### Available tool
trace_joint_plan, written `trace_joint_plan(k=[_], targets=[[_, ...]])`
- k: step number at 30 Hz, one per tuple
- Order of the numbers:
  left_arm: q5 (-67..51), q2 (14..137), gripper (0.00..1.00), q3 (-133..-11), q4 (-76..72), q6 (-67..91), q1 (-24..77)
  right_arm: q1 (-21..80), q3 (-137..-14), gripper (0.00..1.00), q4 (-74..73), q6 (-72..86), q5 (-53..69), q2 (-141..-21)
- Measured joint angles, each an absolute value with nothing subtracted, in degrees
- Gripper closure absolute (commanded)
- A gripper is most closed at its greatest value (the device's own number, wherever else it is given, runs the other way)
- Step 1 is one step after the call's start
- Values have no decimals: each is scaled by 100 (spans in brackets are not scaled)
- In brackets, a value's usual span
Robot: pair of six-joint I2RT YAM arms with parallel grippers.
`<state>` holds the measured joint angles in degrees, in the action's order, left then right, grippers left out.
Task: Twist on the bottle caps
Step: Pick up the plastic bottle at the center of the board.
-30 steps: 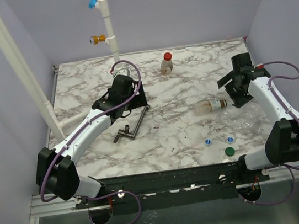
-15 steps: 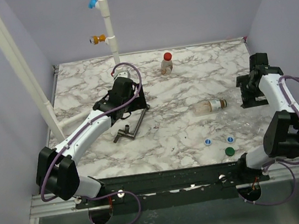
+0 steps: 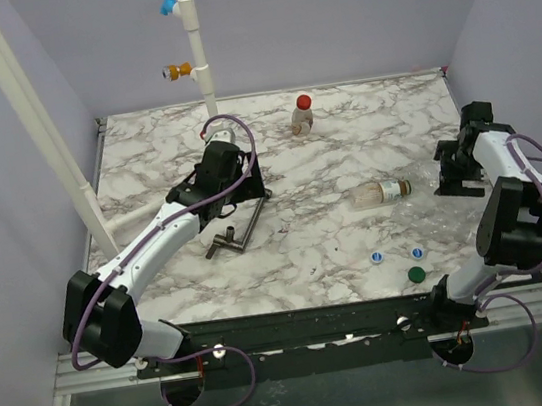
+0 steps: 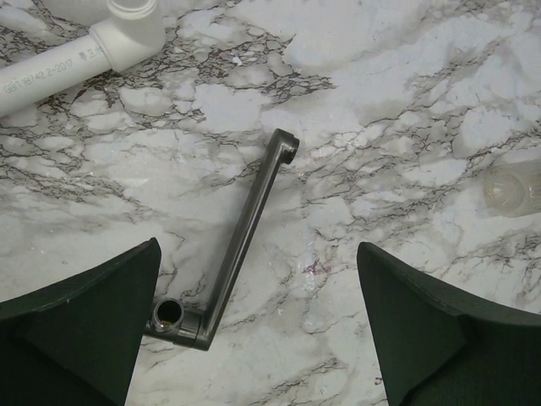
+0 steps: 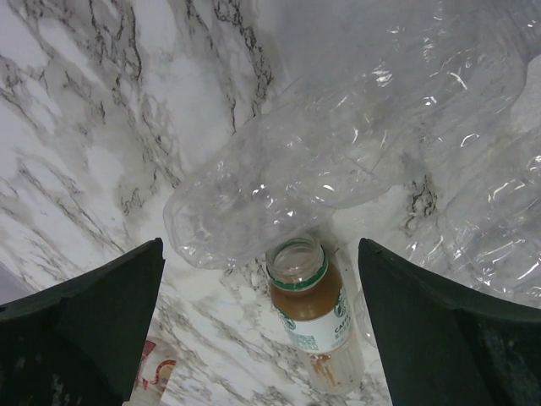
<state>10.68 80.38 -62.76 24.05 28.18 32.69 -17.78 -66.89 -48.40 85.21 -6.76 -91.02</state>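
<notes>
A capless bottle (image 3: 379, 192) with brown liquid and a green neck ring lies on its side mid-right; its open mouth (image 5: 296, 258) faces my right gripper (image 5: 260, 250), which is open and holds nothing. In the top view that gripper (image 3: 455, 175) hangs near the right edge. Crumpled clear bottles (image 5: 338, 161) lie just behind the mouth. Another bottle (image 3: 302, 116) stands at the back with a red cap on. Two white-and-blue caps (image 3: 377, 258) (image 3: 416, 253) and a green cap (image 3: 416, 273) lie near the front edge. My left gripper (image 3: 246, 194) is open, hovering over a metal bar.
A grey L-shaped metal bar (image 4: 245, 233) lies under the left gripper (image 4: 258, 249). A white pipe (image 4: 84, 59) lies at the back left and another rises with orange and blue fittings (image 3: 196, 42). More crumpled clear plastic (image 3: 445, 217) lies front right.
My right arm has swung out toward the table's right edge, and its gripper now sits farther right of the lying bottle. The left arm has hardly moved.
</notes>
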Motion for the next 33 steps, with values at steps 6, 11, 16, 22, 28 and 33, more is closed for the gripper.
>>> trace_joint_plan(k=[6, 11, 16, 22, 28, 33], targets=[[1068, 7922, 1, -6219, 2359, 2799, 3269, -1957, -6375, 0, -4622, 8761, -567, -9231], [1068, 7918, 1, -6215, 2335, 2799, 3269, -2051, -6324, 1, -4497, 8842, -528, -9365], [1068, 7918, 1, -6202, 2324, 2799, 3269, -2080, -6248, 12, -4254, 8851, -504, -9544], [1068, 7918, 1, -6200, 2324, 2801, 3269, -2088, -6226, 27, -4106, 8766, -521, -9749], [1057, 7918, 1, -6200, 2322, 2805, 3269, -2097, -6294, 47, -4053, 8534, -644, -9776], [1020, 7918, 1, -6211, 2320, 2805, 3269, -2097, -6438, 52, -4025, 8276, -814, -9776]])
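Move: The middle of the clear plastic bottle lies roughly 5 cm back, 2 cm right and 5 cm below my open right hand, its closed end nearest me on the forward-left side. A second clear bottle lies about 10 cm back and 5 cm left; the brown-labelled bottle is some 17 cm left and 1 cm back, both about 6 cm lower. From my left hand, the first bottle is about 47 cm right, 6 cm back and 13 cm below. I lower my right hand about 5 cm over the closed end of the clear plastic bottle, drifting a little right. Near the bottom I close the fingers by some 40 percent, pinching the bottle's sides between the pads, then rise about 1 cm while still edging right, nearly 3 cm in all. ##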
